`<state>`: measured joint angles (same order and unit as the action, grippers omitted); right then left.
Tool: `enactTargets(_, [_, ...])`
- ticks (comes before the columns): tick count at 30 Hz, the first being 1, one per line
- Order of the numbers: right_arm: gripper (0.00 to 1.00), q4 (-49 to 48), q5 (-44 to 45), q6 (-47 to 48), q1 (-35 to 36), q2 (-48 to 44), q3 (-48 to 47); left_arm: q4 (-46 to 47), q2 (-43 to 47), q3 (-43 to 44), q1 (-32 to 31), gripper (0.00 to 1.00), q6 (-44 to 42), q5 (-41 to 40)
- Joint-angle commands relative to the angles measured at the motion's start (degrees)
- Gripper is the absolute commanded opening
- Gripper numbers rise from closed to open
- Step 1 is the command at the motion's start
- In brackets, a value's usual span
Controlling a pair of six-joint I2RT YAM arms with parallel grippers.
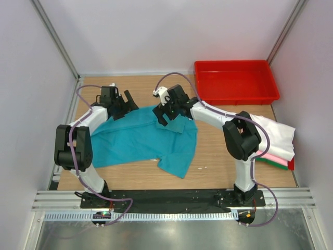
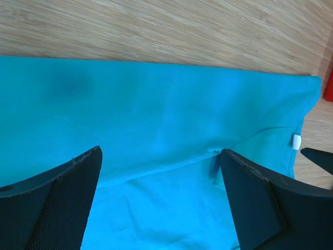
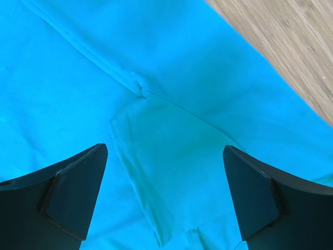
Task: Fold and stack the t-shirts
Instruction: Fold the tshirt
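Note:
A teal t-shirt (image 1: 143, 140) lies partly folded and rumpled across the middle of the table. My left gripper (image 1: 120, 105) hovers over its far left edge, open, with only teal cloth (image 2: 156, 109) showing between its fingers (image 2: 57, 200). A small white neck label (image 2: 296, 141) shows near its right finger. My right gripper (image 1: 167, 112) is over the shirt's far right part, open above a folded sleeve flap (image 3: 171, 172), holding nothing. White (image 1: 273, 134), pink (image 1: 270, 154) and green (image 1: 277, 162) folded t-shirts are stacked at the table's right edge, beside the right arm.
A red plastic tray (image 1: 235, 94) stands at the back right corner. Bare wood table (image 1: 218, 166) shows in front of the teal shirt and along the far edge (image 2: 156, 31). Grey walls close in on both sides.

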<state>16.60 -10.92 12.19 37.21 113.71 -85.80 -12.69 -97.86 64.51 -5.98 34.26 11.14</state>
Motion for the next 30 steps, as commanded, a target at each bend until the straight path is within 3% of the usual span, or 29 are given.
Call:
enactTargets(1, [0.99,0.8,2.11,-3.9,-0.12,-4.98,1.15,0.56,2.06,0.35,-0.09,0.95,0.54,1.7])
enactTargets(4, [1.0,-0.25,9.57,-9.18,-1.0,-6.39,2.3,0.47,3.47,0.53,-1.14,0.95,1.86,0.56])
enactTargets(9, [0.99,1.86,13.02,-21.48,-2.58,-6.75,3.53,0.38,4.61,1.4,-7.28,0.94,5.9,-3.56])
enactTargets(15, [0.75,-2.18,12.85,-32.65,-2.41,-5.43,8.89,-1.81,2.95,2.9,-9.4,0.93,9.86,-12.52])
enactTargets(23, [0.6,0.44,17.24,-32.22,-1.62,-2.97,11.44,-5.24,0.14,4.75,-7.74,0.96,8.54,-14.48])
enactTargets(30, [0.57,4.05,16.72,-32.49,-1.0,-4.11,12.15,-9.81,-4.26,8.52,-3.52,0.98,8.02,-14.22])
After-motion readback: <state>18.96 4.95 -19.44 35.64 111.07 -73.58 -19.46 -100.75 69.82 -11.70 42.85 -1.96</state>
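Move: The near corner of the folded-in sleeve lies about 5 cm back, 7 cm to the right and 6 cm below the open right hand. At that same table level, the shirt's folded far edge runs some 7 cm straight ahead of this hand, and the white collar tag sits 2 cm ahead, 10 cm right. The red box's middle is about 16 cm ahead, 29 cm right. From the left hand, the sleeve corner is roughly 9 cm back, 22 cm right, 6 cm down. Over the folded-in sleeve the right hand swings some 7 cm to its right, then sinks about 6 cm while easing back, turning clockwise and tipping its fingers steeper as they narrow to just over half open. The fingertips end at the cloth just beyond the sleeve's near corner. Holding nothing, the left hand sweeps right above the shirt and returns, dipping at the end. ##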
